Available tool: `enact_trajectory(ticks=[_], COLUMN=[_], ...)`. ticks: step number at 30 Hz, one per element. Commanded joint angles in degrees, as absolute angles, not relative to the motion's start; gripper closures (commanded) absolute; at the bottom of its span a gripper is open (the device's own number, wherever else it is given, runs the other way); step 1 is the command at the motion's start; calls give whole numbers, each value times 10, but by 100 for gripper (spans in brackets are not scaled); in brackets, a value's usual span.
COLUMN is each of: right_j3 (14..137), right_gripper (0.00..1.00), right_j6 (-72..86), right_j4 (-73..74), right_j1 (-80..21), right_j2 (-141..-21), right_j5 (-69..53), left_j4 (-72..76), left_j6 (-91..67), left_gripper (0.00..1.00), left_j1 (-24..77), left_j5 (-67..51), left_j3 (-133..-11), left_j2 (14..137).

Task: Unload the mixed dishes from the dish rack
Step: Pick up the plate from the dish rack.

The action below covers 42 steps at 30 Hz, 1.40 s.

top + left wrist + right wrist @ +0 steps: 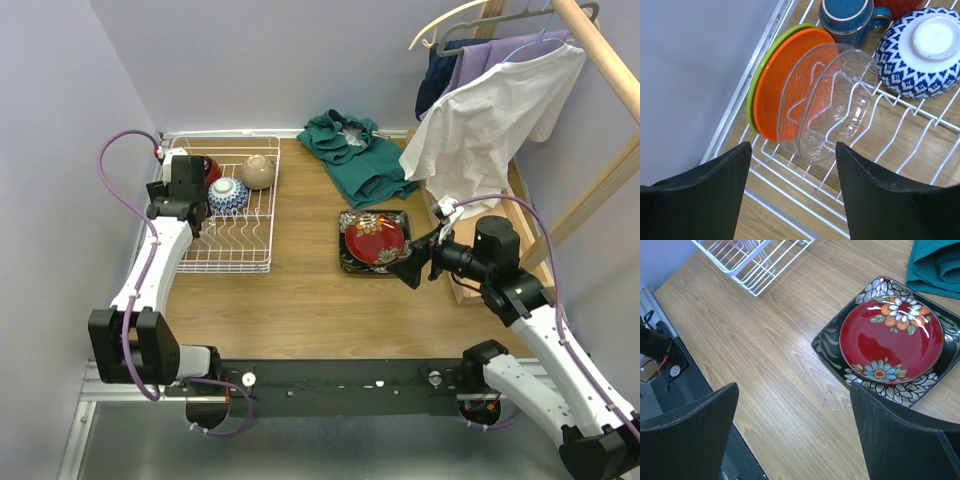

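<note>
The white wire dish rack (232, 262) stands at the far left of the table. It holds a blue-white bowl (228, 194), a beige bowl (258, 171) and a red cup (211, 170). My left gripper (186, 180) hovers over the rack's left side, open and empty (792, 150). Below it an orange plate (785, 85), a lime-green plate (759, 75) and a clear glass bowl (840, 100) stand on edge in the tines, with the dark-blue mug (847, 20) beyond. A red floral plate (891, 340) lies on the black square plate (832, 347). My right gripper (794, 390) is open and empty beside them.
A green cloth (350, 150) lies at the back centre. White and purple garments (490, 110) hang from a wooden frame (610, 60) at the right. The lilac wall (695, 75) runs close along the rack's left side.
</note>
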<state>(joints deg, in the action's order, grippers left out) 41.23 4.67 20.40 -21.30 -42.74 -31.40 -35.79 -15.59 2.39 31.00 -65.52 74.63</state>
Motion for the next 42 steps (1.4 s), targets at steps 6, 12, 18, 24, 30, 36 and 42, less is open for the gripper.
enact_trajectory(ticks=[6, 12, 18, 24, 30, 36, 42], right_j3=[408, 408, 408, 408, 409, 412, 414], right_gripper=[0, 0, 0, 0, 0, 0, 0], right_j6=[38, 33, 33, 33, 35, 38, 40], right_j4=[199, 198, 192, 192, 191, 192, 193], right_j1=[-215, -215, -215, -215, -214, -215, -215], right_j2=[-430, -435, -443, -445, -445, -446, -443], right_j5=[-304, -301, -301, -301, -303, -307, -313], left_j4=[-300, -298, -299, -313, -323, -342, -358], left_j6=[-142, -128, -115, -106, -99, -79, -52], left_gripper=[37, 49, 57, 71, 86, 91, 91], left_j1=[7, 6, 6, 6, 12, 34, 50], left_j5=[305, 329, 354, 381, 384, 395, 436], left_j3=[-660, -660, -661, -670, -681, -702, -729], left_j2=[821, 851, 871, 886, 867, 839, 821])
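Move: The clear glass plate stands on edge in the rack with its middle about 4 cm ahead of the left hand, hardly to either side, and some 11 cm below. The orange plate leans about 4 cm to the left of the clear plate; the blue mug stands some 7 cm beyond it, and the patterned bowl about 5 cm beyond and 8 cm to its right. From the right hand the clear plate lies roughly 12 cm ahead and 44 cm to the left. The left hand sinks about 6 cm towards the near upper rim of the clear plate, easing some 2 cm forward and then 2 cm left while the half-open fingers close steadily from well apart until they pinch the thin rim between their tips. Tipping down by some 10 degrees on the way and rolling its left side up about as much, it then turns upward, its grip kept, and rises some 4 cm away from the rack floor. ##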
